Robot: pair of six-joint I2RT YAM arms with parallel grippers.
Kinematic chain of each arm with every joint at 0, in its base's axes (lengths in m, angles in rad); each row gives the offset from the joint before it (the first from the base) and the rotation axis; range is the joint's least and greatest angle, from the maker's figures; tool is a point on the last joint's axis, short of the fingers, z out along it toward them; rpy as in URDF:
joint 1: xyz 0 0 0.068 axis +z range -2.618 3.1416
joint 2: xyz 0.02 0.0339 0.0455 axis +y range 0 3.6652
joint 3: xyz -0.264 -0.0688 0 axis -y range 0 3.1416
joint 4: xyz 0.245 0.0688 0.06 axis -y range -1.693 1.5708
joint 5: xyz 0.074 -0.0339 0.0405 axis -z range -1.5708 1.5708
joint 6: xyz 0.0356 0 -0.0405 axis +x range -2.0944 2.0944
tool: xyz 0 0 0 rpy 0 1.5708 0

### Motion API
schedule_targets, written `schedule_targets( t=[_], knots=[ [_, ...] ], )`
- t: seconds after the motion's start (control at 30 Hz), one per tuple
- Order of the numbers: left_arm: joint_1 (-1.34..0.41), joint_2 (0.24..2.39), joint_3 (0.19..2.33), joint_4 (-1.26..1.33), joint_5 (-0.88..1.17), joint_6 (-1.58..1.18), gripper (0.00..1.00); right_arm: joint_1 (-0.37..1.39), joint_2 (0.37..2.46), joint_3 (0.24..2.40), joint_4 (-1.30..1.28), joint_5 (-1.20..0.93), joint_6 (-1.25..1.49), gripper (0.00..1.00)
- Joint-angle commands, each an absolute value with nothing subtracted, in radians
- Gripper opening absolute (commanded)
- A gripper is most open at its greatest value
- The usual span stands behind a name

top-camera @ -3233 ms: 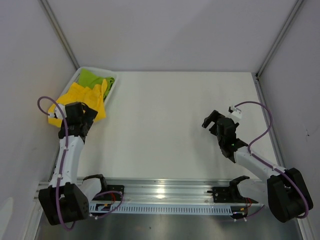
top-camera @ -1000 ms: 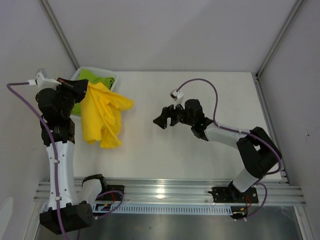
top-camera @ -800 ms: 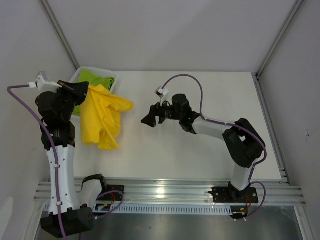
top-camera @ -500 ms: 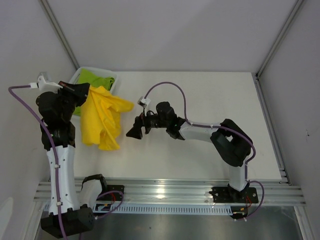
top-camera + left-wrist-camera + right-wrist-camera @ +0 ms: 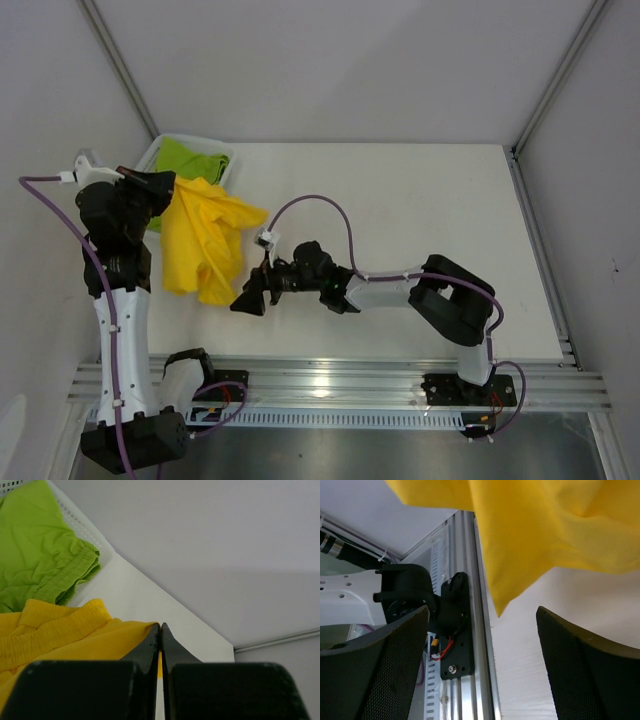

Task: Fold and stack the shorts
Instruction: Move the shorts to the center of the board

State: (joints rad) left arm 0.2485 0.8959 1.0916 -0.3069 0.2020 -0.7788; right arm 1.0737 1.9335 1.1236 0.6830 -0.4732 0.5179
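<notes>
The yellow shorts (image 5: 205,240) hang from my left gripper (image 5: 163,186), raised at the table's left side. In the left wrist view, that gripper (image 5: 160,626) is shut on an edge of the yellow shorts (image 5: 65,635). My right gripper (image 5: 246,300) reaches far left, open, just below and beside the cloth's lowest corner. In the right wrist view the yellow shorts (image 5: 545,525) hang above the right gripper (image 5: 481,612), their tip between the wide-apart fingers (image 5: 590,670) without touching them. The lime green shorts (image 5: 190,160) lie in the basket, also visible as green shorts (image 5: 35,555).
The white mesh basket (image 5: 224,170) stands at the back left corner; its wall (image 5: 80,527) shows beside the green cloth. The metal rail (image 5: 330,385) runs along the near edge, and the rail (image 5: 470,670) with the left arm's base (image 5: 405,595) lies just past my right fingers.
My right arm has swung left and toward the near edge, stretching out to the yellow shorts' lower corner. The left gripper keeps holding the shorts up, nearly still.
</notes>
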Motion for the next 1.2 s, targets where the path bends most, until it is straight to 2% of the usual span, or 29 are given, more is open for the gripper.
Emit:
schedule_targets(
  t=[0.0, 0.3, 0.37, 0.4, 0.43, 0.53, 0.6, 0.63, 0.73, 0.87, 1.0, 1.03, 1.07, 1.13, 1.17],
  knots=[
    [0.252, 0.887, 1.123, -0.316, 0.146, -0.793, 0.00, 1.097, 1.928, 1.094, 0.865, -0.377, 0.574, 0.88],
    [0.252, 0.870, 1.147, -0.347, 0.120, -0.787, 0.00, 1.124, 2.065, 1.258, 0.792, -0.287, 0.575, 0.83],
    [0.252, 0.871, 1.158, -0.359, 0.121, -0.782, 0.00, 1.138, 2.086, 1.296, 0.731, -0.243, 0.523, 0.77],
    [0.252, 0.870, 1.158, -0.360, 0.121, -0.782, 0.00, 1.138, 2.094, 1.307, 0.715, -0.235, 0.512, 0.72],
    [0.252, 0.870, 1.160, -0.362, 0.121, -0.785, 0.00, 1.138, 2.100, 1.316, 0.704, -0.236, 0.505, 0.53],
    [0.250, 0.867, 1.173, -0.367, 0.121, -0.782, 0.00, 1.137, 2.088, 1.312, 0.695, -0.253, 0.502, 0.28],
    [0.252, 0.868, 1.181, -0.371, 0.120, -0.779, 0.00, 1.137, 2.028, 1.279, 0.672, -0.259, 0.492, 0.07],
    [0.252, 0.870, 1.204, -0.362, 0.123, -0.770, 0.00, 1.135, 1.995, 1.261, 0.661, -0.258, 0.491, 0.00],
    [0.252, 0.890, 1.261, -0.328, 0.161, -0.758, 0.00, 1.108, 1.812, 1.216, 0.573, -0.255, 0.451, 0.00],
    [0.229, 0.942, 1.408, -0.276, 0.219, -0.755, 0.00, 1.046, 1.570, 1.302, 0.231, -0.235, 0.356, 0.00],
    [0.099, 0.969, 1.460, -0.223, 0.192, -0.724, 0.01, 0.936, 1.401, 1.411, -0.058, -0.222, 0.334, 0.00],
    [0.063, 0.973, 1.454, -0.206, 0.163, -0.707, 0.04, 0.863, 1.361, 1.440, -0.113, -0.221, 0.340, 0.00],
    [0.014, 0.979, 1.421, -0.193, 0.157, -0.697, 0.21, 0.823, 1.338, 1.437, -0.179, -0.224, 0.357, 0.00],
    [-0.023, 0.985, 1.369, -0.189, 0.146, -0.686, 0.41, 0.744, 1.280, 1.401, -0.230, -0.229, 0.367, 0.00],
    [-0.028, 0.986, 1.317, -0.189, 0.147, -0.690, 0.58, 0.670, 1.263, 1.382, -0.270, -0.229, 0.382, 0.00]
  ],
)
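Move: The hanging lower corner of the yellow shorts is about 4 cm to the left of my open right hand and 2 cm ahead, at nearly its height. From my left hand, which already holds the shorts' top, that corner hangs some 13 cm back, 13 cm to the right and 21 cm below. The white basket stands roughly 22 cm ahead of my left hand, 8 cm to its left, and 33 cm down. I ease my right hand about 4 cm left and a little forward and down, and shut its fingers on the hanging corner while my left hand holds nearly still with its grip. Then I sweep the right hand up nearly 30 cm and 22 cm to the right, slightly forward, turning it clockwise. My left rises about 15 cm, swings right, tips its fingers up and opens, letting go. ##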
